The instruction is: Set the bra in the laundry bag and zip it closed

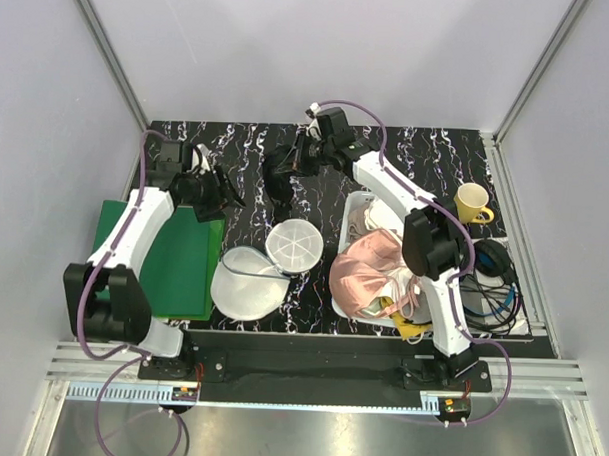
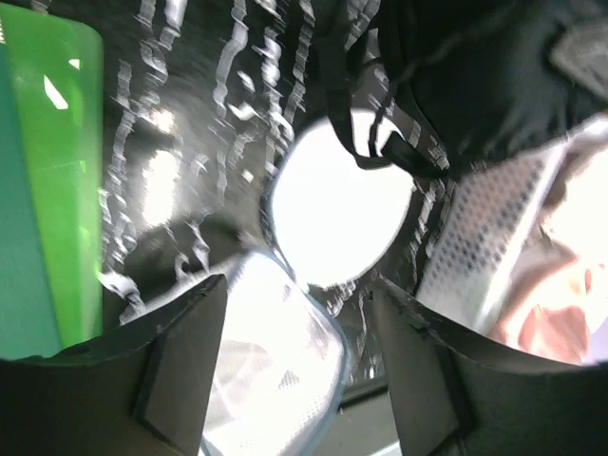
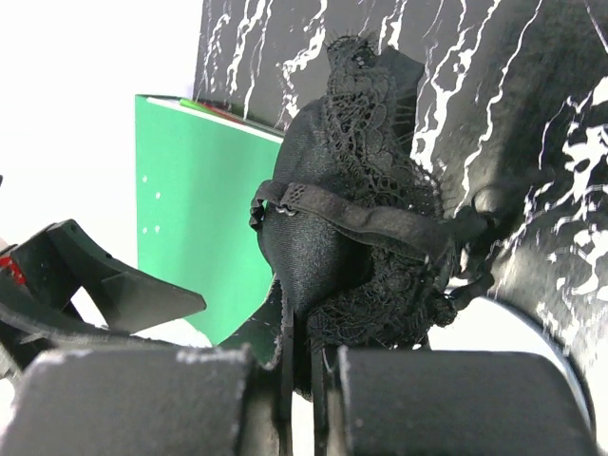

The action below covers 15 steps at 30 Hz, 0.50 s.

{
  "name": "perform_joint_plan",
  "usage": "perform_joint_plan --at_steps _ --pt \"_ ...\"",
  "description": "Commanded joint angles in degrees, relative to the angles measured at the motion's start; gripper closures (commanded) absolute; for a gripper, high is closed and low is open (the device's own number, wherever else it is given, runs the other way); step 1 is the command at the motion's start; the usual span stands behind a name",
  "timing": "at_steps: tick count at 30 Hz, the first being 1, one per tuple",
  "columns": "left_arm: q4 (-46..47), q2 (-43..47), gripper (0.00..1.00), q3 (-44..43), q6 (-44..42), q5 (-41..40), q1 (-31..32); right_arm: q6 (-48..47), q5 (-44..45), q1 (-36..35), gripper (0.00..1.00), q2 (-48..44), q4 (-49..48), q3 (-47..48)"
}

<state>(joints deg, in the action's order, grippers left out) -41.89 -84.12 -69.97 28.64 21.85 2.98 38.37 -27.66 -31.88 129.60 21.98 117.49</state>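
The black bra (image 3: pixel 351 237) hangs bunched from my right gripper (image 3: pixel 309 399), which is shut on its fabric edge. From above, that gripper (image 1: pixel 290 165) holds the bra (image 1: pixel 276 187) over the back middle of the table. The laundry bag (image 1: pixel 248 281) lies at the front centre as a white mesh pouch, with its round ribbed panel (image 1: pixel 294 245) flipped up beside it. My left gripper (image 1: pixel 226 193) hovers left of the bra, open with nothing between its fingers (image 2: pixel 180 361). In the left wrist view the bag (image 2: pixel 275 370) and its round panel (image 2: pixel 337 204) lie below the open jaws, with the bra (image 2: pixel 475 85) at the upper right.
A green board (image 1: pixel 178 259) lies at the table's left, under the left arm. A white basket (image 1: pixel 357 205) on the right holds a shiny pink garment (image 1: pixel 368 275). A yellow mug (image 1: pixel 472 204) and coiled cables (image 1: pixel 493 285) sit at the far right.
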Motion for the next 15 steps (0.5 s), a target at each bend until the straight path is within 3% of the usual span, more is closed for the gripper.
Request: perform_joint_plan --at_steps 1,4,8,10,15 --pt "0.0 6.2 0.30 -0.7 -1.7 4.3 2.5 -2.1 -0.6 0.2 1.00 -6.7 2.9 -0.4" --pt "0.1 8.7 0.26 -2.9 -3.8 1.5 5.5 -1.1 -0.2 0.5 1.00 -8.7 8.5 1.8" --pt "2.8 12.2 0.22 -4.8 -6.2 -10.5 14.3 8.4 0.7 1.0 1.00 -10.7 19.8 4.1" --pt "6.3 14.6 0.21 -3.4 -6.2 -14.6 19.5 12.1 0.6 0.9 1.00 -12.7 20.0 1.7" --pt "14.6 20.3 0.07 1.8 -7.2 -29.0 29.8 26.2 4.9 1.0 1.00 -21.1 20.8 -3.9"
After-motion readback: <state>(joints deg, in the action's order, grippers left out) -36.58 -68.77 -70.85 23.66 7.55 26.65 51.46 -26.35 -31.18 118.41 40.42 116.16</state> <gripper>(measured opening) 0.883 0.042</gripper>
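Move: The bra hangs from the right hand's shut fingers, its middle about 4 cm to that hand's left and 5 cm lower. The white laundry bag lies open some 16 cm back, 6 cm left and 17 cm below it; the clothes box is about 24 cm right and 14 cm back. From the left hand, the bra is roughly 8 cm ahead, 10 cm right and slightly lower; the bag is 7 cm back and 8 cm right. Still pinching the bra and keeping it clear of the table, the right hand draws it back and up, some 5 cm each way, drifting right as its fingers tip further down. The left hand, not yet touching the bra, comes about 9 cm right and as far up, drawing back a little, towards the bra's hanging side; its fingers spread wider and swing up and to the right by some 30 degrees. ##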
